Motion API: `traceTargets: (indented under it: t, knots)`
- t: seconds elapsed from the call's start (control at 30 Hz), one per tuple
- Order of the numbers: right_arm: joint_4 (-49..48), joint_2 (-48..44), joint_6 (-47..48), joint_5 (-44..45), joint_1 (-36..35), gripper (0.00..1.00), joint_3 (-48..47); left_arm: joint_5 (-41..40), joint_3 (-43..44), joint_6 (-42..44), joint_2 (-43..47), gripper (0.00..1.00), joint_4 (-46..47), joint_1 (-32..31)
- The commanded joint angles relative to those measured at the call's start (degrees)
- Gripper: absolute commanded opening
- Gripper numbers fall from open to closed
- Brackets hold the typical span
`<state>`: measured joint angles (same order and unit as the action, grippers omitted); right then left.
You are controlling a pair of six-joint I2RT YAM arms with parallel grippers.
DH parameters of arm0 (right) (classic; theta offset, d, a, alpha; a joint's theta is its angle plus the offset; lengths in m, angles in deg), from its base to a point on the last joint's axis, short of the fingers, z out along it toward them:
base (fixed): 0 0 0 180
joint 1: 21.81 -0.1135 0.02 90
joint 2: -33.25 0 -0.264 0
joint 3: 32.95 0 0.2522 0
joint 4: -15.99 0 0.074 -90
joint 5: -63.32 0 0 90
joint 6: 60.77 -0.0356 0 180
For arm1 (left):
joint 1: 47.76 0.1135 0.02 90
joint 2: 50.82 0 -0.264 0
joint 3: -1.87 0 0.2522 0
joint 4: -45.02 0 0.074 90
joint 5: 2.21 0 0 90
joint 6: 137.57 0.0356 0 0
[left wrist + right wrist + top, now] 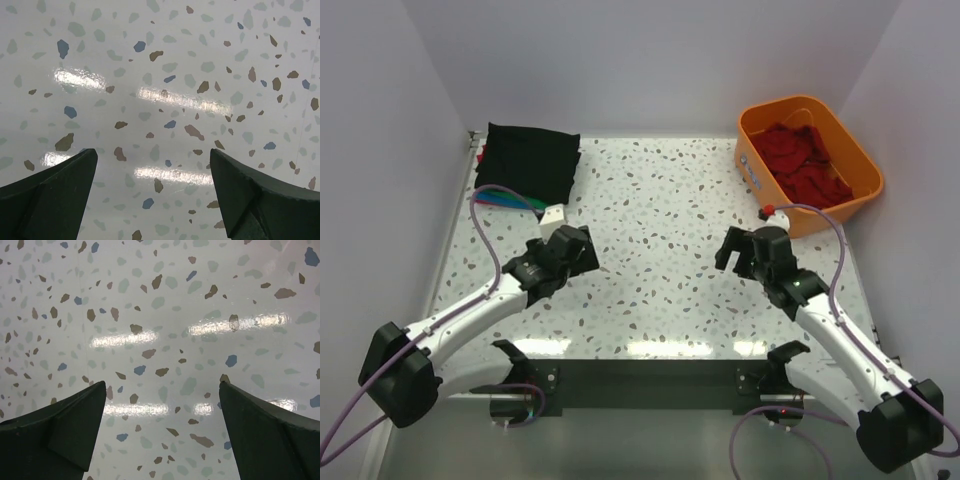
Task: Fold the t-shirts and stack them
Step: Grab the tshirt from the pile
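Note:
A folded black t-shirt [528,160] lies at the table's back left on top of a stack; teal and blue edges [505,199] show under its near side. A crumpled dark red t-shirt [805,163] lies in the orange basket [861,159] at the back right. My left gripper [582,249] is open and empty over the speckled table, near the stack's near right corner. In the left wrist view its fingers [50,197] frame bare table. My right gripper [732,251] is open and empty, near the basket's near left corner. Its fingers [267,432] also frame bare table.
White walls close the table at the back and both sides. A small red and white fitting [767,212] sits on top of my right gripper's wrist. Both arm bases stand at the near edge, with purple cables looping beside them.

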<state>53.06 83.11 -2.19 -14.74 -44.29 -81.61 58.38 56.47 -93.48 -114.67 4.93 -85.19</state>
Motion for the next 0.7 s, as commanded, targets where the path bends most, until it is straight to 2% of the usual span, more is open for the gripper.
traceTargets:
  t: [0.0, 0.07, 0.17, 0.2, 0.27, 0.3, 0.37, 0.4, 0.5, 0.67]
  knots:
    - [-6.17, 0.40, 0.22, -3.33, 0.07, 0.99, 0.18, -1.09, -1.55, -0.67, 3.38, 1.00, 2.33, -0.01]
    - [-7.22, 2.59, 0.39, -2.90, 0.07, 0.99, -2.19, -0.65, -1.73, -0.41, 3.82, 1.00, 2.77, -0.10]
    - [-3.29, 9.16, 1.98, 8.14, 0.50, 0.99, -12.09, -0.21, -1.73, -0.32, 4.26, 1.00, 2.77, -0.01]
    - [0.99, 11.37, 2.93, 11.31, 2.60, 0.99, -19.70, -0.12, -1.82, -0.41, 4.35, 1.00, 2.77, -0.01]
    - [5.41, 16.55, 3.47, 8.82, 7.42, 0.99, -27.99, 0.58, -1.82, -0.41, 4.35, 1.00, 2.77, -0.10]
    - [7.87, 21.45, 2.95, 6.62, 13.45, 0.99, -35.08, 0.67, -1.90, -0.49, 4.44, 1.00, 2.86, -0.10]
    - [9.81, 26.75, 2.85, 4.76, 17.80, 0.99, -41.71, 1.19, -2.08, -0.58, 4.44, 1.00, 3.03, -0.01]
    - [11.74, 32.08, 4.33, 4.84, 20.69, 0.99, -48.27, 1.20, -2.17, -0.58, 4.70, 1.00, 3.38, -0.10]
    - [16.30, 40.37, 6.89, 7.73, 24.83, 0.99, -60.76, 2.60, -2.43, 0.46, 5.23, 1.00, 4.26, -0.01]
    - [20.19, 58.65, 7.25, 9.41, 29.24, 0.98, -75.03, 1.37, -2.17, 0.38, 5.32, 1.00, 3.57, -0.10]
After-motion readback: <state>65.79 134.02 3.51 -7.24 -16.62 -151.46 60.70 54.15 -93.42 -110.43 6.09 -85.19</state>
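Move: The red t-shirt lies crumpled in the bottom of the orange basket, roughly 27 cm ahead of the right hand, 20 cm to its right and 9 cm below it. The basket around the shirt has its middle about 24 cm ahead and 21 cm to the right, some 3 cm lower than the hand. From the left hand the red t-shirt is around 27 cm ahead and 66 cm to the right, about 8 cm below. No contact yet: the right hand, fingers kept wide open, heads for the red t-shirt in the orange basket. It starts slowly, then swings fast forward and to the right by almost 30 cm while climbing about 17 cm, ending over the inside of the basket and just beginning to sink. On the way the wrist turns some 30 degrees clockwise. ##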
